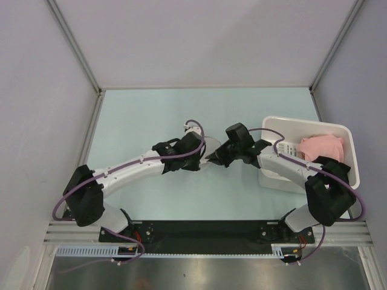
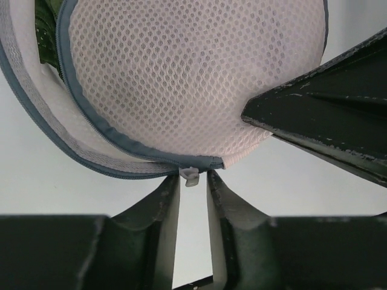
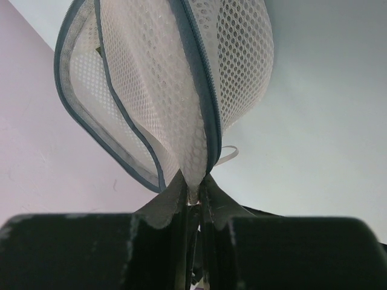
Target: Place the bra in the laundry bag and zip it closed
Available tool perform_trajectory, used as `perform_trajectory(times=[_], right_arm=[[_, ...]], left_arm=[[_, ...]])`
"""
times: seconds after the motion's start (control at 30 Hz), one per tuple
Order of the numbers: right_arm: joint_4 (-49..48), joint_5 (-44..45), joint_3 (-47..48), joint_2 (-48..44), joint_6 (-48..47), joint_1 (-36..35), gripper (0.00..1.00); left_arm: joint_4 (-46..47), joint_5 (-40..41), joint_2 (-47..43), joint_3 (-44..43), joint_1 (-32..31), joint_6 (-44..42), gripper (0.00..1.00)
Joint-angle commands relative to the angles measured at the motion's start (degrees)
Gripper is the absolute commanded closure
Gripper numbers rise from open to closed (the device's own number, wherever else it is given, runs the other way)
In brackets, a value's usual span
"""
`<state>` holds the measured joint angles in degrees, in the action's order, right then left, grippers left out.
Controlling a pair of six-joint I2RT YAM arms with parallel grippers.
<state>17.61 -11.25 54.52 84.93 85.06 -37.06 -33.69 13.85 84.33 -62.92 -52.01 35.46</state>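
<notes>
The laundry bag (image 2: 193, 78) is a white mesh pouch with a grey zipper rim, held up between both arms at mid-table (image 1: 210, 145). Its rim gapes on one side, and a strip of the dark green bra (image 2: 45, 18) shows inside the gap. My left gripper (image 2: 193, 181) is open, its tips on either side of the small zipper pull (image 2: 191, 175) with a gap left. My right gripper (image 3: 193, 184) is shut on the bag's mesh edge (image 3: 181, 90) beside the zipper. One of its fingers (image 2: 320, 121) shows in the left wrist view. Most of the bra is hidden.
A white rectangular bin (image 1: 347, 139) stands at the right, with a pink garment (image 1: 322, 147) in it. The right arm reaches over the bin's near-left corner. Enclosure walls rise on the left, right and back of the table.
</notes>
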Motion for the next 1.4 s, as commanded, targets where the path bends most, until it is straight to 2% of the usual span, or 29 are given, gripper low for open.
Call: perform_trajectory(times=[0.0, 0.17, 0.33, 0.53, 0.63, 0.7, 0.73, 0.8, 0.83, 0.9, 0.93, 0.97, 1.0, 1.1, 1.17, 1.3, 1.37], right_arm=[[-0.20, 0.52, -0.20, -1.60, 0.28, -0.03, 1.00], [0.24, 0.44, -0.21, -1.52, -1.99, -0.03, 1.00], [0.06, -0.27, -1.08, -1.60, -4.81, 1.02, 1.00], [-0.55, -1.67, -1.08, -1.08, -13.06, 3.22, 1.00], [-2.39, -3.25, 0.57, 0.23, -20.00, 4.89, 1.00], [-3.37, -4.83, 2.77, 1.55, -24.39, 5.59, 1.00], [-3.19, -4.75, 4.44, 3.47, -29.37, 5.59, 1.00], [-1.53, -6.40, 10.84, 6.64, -33.62, 5.68, 1.00], [4.31, -6.59, 13.74, 9.79, -36.16, 5.77, 0.97], [12.49, -8.52, 21.39, 12.10, -37.77, 5.77, 0.82], [14.89, -8.70, 22.81, 12.02, -37.16, 5.77, 0.68], [16.83, -8.53, 23.87, 11.24, -36.46, 5.77, 0.61], [19.37, -8.27, 23.53, 10.18, -35.50, 5.68, 0.50], [20.37, -8.44, 18.71, 3.77, -29.97, 5.77, 0.37], [17.58, -9.93, 12.93, -0.88, -22.77, 5.51, 0.31], [10.44, -6.61, 6.92, -6.26, -12.74, 2.09, 0.33], [7.20, -5.80, 5.43, -6.35, -7.31, 1.73, 0.37]], left_arm=[[0.73, 2.50, 1.18, -3.62, 0.15, -1.97, 0.80], [-0.06, 2.68, -0.04, -1.96, 3.39, -3.11, 1.00], [1.34, -1.01, -4.87, 1.65, 8.76, -8.11, 1.00], [1.61, -6.81, -10.41, 5.34, 15.97, -13.66, 1.00], [4.50, -12.24, -12.08, 7.62, 17.90, -16.20, 1.00], [8.88, -19.60, -13.05, 8.86, 17.91, -16.22, 1.00], [10.39, -21.91, -13.23, 9.38, 17.91, -14.91, 1.00], [14.59, -27.08, -13.23, 10.88, 17.99, -12.71, 1.00], [16.01, -28.25, -13.06, 11.32, 17.91, -9.83, 1.00], [20.74, -30.62, -12.88, 13.43, 17.99, -6.21, 1.00], [22.08, -30.98, -12.88, 14.39, 17.91, -3.15, 1.00], [24.01, -31.25, -12.71, 14.75, 17.99, -1.64, 1.00], [24.81, -30.73, -12.88, 15.10, 17.99, 0.72, 1.00], [26.83, -29.76, -13.32, 15.80, 17.82, 3.64, 1.00], [28.15, -29.67, -13.67, 16.24, 17.82, 4.79, 1.00], [30.61, -30.19, -14.02, 17.82, 17.56, 8.04, 1.00], [31.49, -30.46, -13.85, 18.70, 17.21, 9.27, 1.00]])
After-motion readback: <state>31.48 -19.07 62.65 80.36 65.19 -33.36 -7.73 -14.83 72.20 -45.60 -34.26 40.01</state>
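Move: The zip pull sits between my left fingertips, about 1 cm below the hand point, with the bag's body some 7 cm farther out, about 1 cm right and 5 cm lower. Green bra shows inside, roughly 8 cm ahead, 4 cm left and 6 cm below the same hand. From my right hand, which holds the near end of the bag at its fingertips, the pull is about 3 cm back and 4 cm left. I shut my left fingers on the zip pull and draw it left about 6 cm and some 3 cm forward, away from the bag end in my right hand; then I come back right about 5 cm, rising and rolling left side down some 30 degrees. My right hand first holds still, then turns counter-clockwise and reaches forward, opens to let go, and backs off about 7 cm, upward. ##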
